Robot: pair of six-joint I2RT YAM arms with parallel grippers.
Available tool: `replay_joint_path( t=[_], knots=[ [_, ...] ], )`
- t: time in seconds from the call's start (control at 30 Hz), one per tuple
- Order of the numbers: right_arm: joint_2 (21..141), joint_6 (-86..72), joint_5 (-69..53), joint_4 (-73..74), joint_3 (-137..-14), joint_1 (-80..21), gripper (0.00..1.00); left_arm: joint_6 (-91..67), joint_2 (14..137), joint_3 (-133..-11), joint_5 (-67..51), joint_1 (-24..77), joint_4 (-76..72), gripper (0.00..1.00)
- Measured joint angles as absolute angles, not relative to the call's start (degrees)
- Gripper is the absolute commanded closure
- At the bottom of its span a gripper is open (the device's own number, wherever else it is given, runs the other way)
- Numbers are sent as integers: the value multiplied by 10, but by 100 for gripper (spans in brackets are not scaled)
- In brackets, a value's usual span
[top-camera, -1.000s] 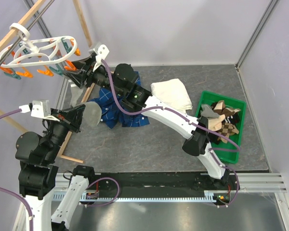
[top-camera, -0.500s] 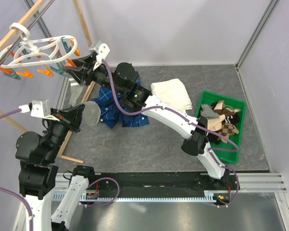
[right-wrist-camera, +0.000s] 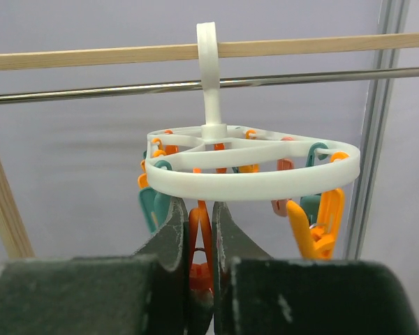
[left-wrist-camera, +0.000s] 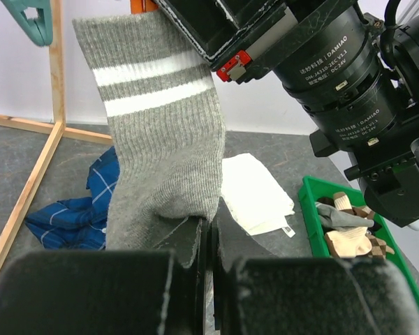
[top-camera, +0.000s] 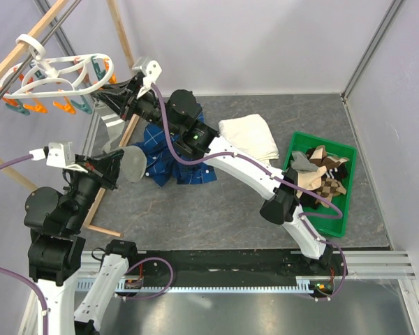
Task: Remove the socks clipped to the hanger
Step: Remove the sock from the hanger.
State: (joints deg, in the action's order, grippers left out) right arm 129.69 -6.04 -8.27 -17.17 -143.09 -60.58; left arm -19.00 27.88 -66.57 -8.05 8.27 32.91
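The white round hanger (top-camera: 56,75) hangs by its hook (right-wrist-camera: 208,56) from the wooden pole (right-wrist-camera: 91,59), with orange and teal clothespins dangling under its ring (right-wrist-camera: 251,183). My right gripper (right-wrist-camera: 201,230) is shut on an orange clothespin (right-wrist-camera: 205,234) just under the ring; from above it shows at the hanger's right side (top-camera: 110,98). A grey sock with white stripes (left-wrist-camera: 160,139) hangs down from beside that gripper. My left gripper (left-wrist-camera: 209,237) is shut on the sock's lower end (top-camera: 134,164). Whether the clothespin still holds the cuff is hidden.
A green bin (top-camera: 328,225) at the right holds several socks (top-camera: 325,178). A folded white towel (top-camera: 248,136) and a blue plaid shirt (top-camera: 171,159) lie on the table under the right arm. A metal rod (right-wrist-camera: 300,77) and slanted wooden rack legs (left-wrist-camera: 54,105) stand at the left.
My right gripper has closed from open onto the orange clothespin and nudged up toward the hanger, which swung slightly. The left gripper keeps its hold on the grey sock.
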Motion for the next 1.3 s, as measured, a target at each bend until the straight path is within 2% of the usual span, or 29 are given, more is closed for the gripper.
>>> replay_joint_path(
  t=[0.3, 0.33, 0.37, 0.4, 0.43, 0.47, 0.5, 0.8, 0.83, 0.93, 1.0, 1.13, 1.2, 1.3],
  knots=[
    [1298, -69, -80, -173, -1432, -605, 100, -185, 283, -659, -74, 83, 328, 98],
    [1298, -73, -76, -173, -1432, -605, 93, -183, 283, -650, -69, 83, 327, 98],
    [1298, -76, -75, -173, -1432, -605, 73, -183, 283, -642, -62, 84, 328, 98],
    [1298, -79, -74, -173, -1432, -605, 67, -183, 283, -631, -57, 84, 329, 98],
    [1298, -83, -73, -173, -1432, -605, 66, -183, 283, -622, -54, 84, 331, 98],
    [1298, -84, -72, -173, -1432, -605, 87, -183, 284, -611, -51, 84, 335, 98],
    [1298, -86, -70, -174, -1432, -605, 100, -183, 285, -606, -50, 84, 338, 98],
    [1298, -96, -51, -174, -1430, -605, 100, -180, 292, -603, -50, 84, 342, 98],
    [1298, -97, -50, -174, -1430, -605, 96, -179, 291, -602, -49, 84, 342, 98],
    [1298, -98, -47, -175, -1428, -605, 61, -176, 289, -598, -48, 84, 341, 98],
    [1292, -102, -47, -182, -1414, -605, 52, -175, 289, -596, -48, 84, 342, 98],
    [1266, -104, -44, -188, -1358, -605, 27, -170, 289, -596, -48, 84, 342, 98],
    [1249, -103, -44, -182, -1329, -605, 20, -168, 289, -596, -51, 84, 342, 98],
    [1198, -94, -47, -168, -1256, -605, 16, -165, 289, -599, -60, 84, 343, 98]
  ],
)
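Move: The orange clip that still has the grey sock's cuff hangs about 11 cm ahead of the left hand, 4 cm to its left and 10 cm higher; the left fingers already hold the sock's lower part. That same clip is already between the right fingers, about 1 cm to the left of the hand point. From the right hand, a teal clip hangs some 3 cm back and 4 cm left, and another orange clip some 6 cm ahead and level sideways, both about 1 cm higher. The grey sock, still pinched in the shut left fingers, is drawn away from its clip in one quick pull, about 6 cm down and a little forward, the wrist tipping down some 10 degrees. The right hand stays nearly in place on the clip, its grip easing and shutting once more, then opens wide, lets go and sinks about 3 cm below the hanger. ##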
